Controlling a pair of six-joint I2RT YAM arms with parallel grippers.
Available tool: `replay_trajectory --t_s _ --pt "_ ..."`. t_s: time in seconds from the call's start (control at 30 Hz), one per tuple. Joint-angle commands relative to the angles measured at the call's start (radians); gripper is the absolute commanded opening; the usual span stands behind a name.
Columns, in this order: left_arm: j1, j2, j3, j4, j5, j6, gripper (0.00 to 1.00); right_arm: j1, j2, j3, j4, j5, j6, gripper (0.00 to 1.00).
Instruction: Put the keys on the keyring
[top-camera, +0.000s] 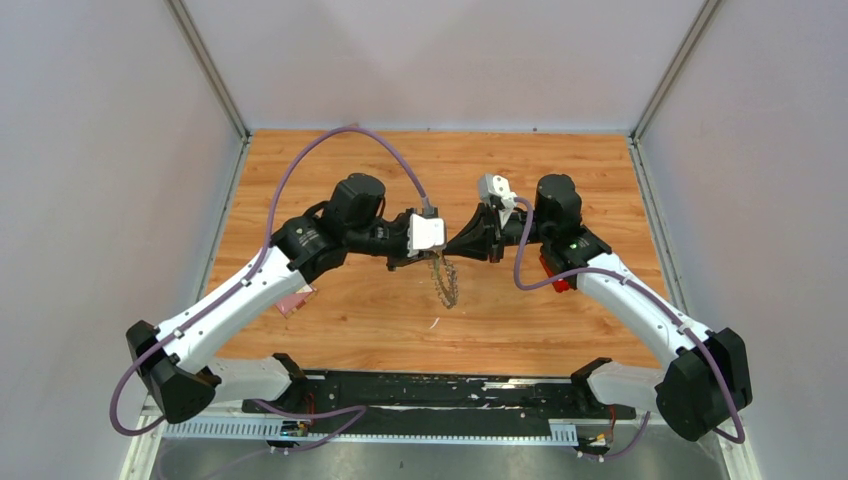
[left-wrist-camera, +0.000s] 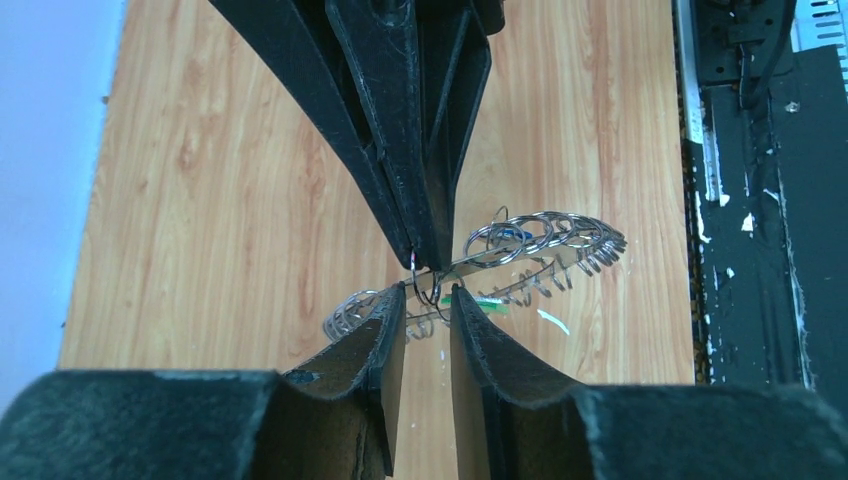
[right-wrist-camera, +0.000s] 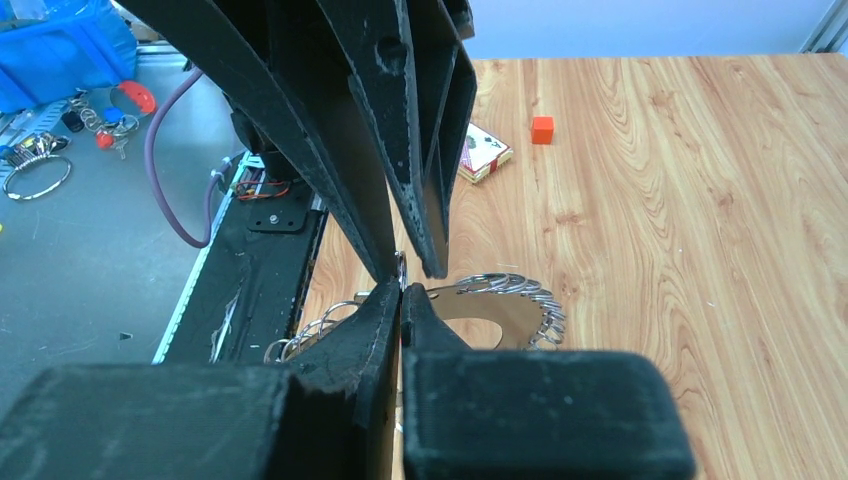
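The keyring (top-camera: 446, 285), a big silver ring fringed with small wire loops, hangs above the table's middle where both arms meet. My right gripper (right-wrist-camera: 402, 290) is shut on the keyring's (right-wrist-camera: 500, 300) rim. Opposite it, my left gripper (left-wrist-camera: 430, 293) is open: its fingertips (left-wrist-camera: 398, 300) stand a little apart, with thin loops of the keyring (left-wrist-camera: 560, 240) in the gap. A blue key (left-wrist-camera: 515, 235) and a green key (left-wrist-camera: 482, 301) show among the loops. From above, the left gripper (top-camera: 436, 256) and right gripper (top-camera: 452, 246) nearly touch.
A pink card (top-camera: 297, 300) lies by the left forearm, and a red block (top-camera: 557, 281) sits under the right arm. The right wrist view shows a small red cube (right-wrist-camera: 542, 129), a blue bin (right-wrist-camera: 60, 50) and spare rings (right-wrist-camera: 38, 172) off the table. A white scrap (left-wrist-camera: 552, 320) lies below the ring.
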Motion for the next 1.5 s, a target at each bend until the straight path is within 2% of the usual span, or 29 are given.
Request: replay_trajectory --t_s 0.0,0.4,0.5,0.6,0.7,0.9,1.07,1.27,1.47 --pt "0.0 0.022 0.033 0.027 0.048 -0.045 0.29 0.004 -0.028 0.015 0.025 -0.003 -0.016 0.0" --pt "0.002 0.021 0.04 0.029 0.056 -0.069 0.17 0.004 -0.026 0.013 0.01 0.005 -0.038 0.0" --pt "0.003 0.018 0.037 0.03 0.064 -0.07 0.11 0.004 -0.025 0.013 0.009 0.007 -0.039 0.0" --pt "0.003 0.018 0.037 0.026 0.062 -0.073 0.0 0.004 -0.024 0.013 0.007 0.008 -0.043 0.0" --pt "0.003 0.019 0.048 0.004 0.05 -0.079 0.0 0.004 -0.027 0.014 -0.014 0.023 -0.076 0.0" --pt "0.0 0.067 0.144 -0.166 -0.039 -0.101 0.0 0.006 -0.046 0.039 -0.139 0.071 -0.216 0.14" --pt "-0.058 0.155 0.313 -0.368 -0.172 -0.176 0.0 0.005 -0.058 0.048 -0.195 0.114 -0.267 0.3" --pt "-0.07 0.202 0.425 -0.453 -0.24 -0.247 0.0 0.005 -0.062 0.047 -0.177 0.089 -0.233 0.38" --pt "-0.082 0.326 0.58 -0.684 -0.283 -0.178 0.0 0.004 -0.062 0.048 -0.173 0.098 -0.222 0.43"
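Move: The small metal loop on the keyring's upper edge, still pinched in the shut right fingertips, lies about 1 cm to the right of the left hand and 1 cm below it, level with it fore and aft, just off its parted fingers. The right fingertips are about 2 cm to the left hand's right and 1 cm lower; the keyring hangs with its middle some 5 cm below and 1 cm back. From the right hand the loop is about 1 cm to the left, level in height. The left hand eases down about 1 cm and slightly right to the loop, its parted fingers closing fully to pinch it while the right hand holds the loop still. Only then do the right fingers open to nearly half, letting go as that hand sinks about 1.5 cm and backs some 1 cm to the right, while the left, keeping its pinch, rises about 1.5 cm, draws a little left and turns its wrist some 25 degrees, left side rising, tipping and swinging counter-clockwise. ##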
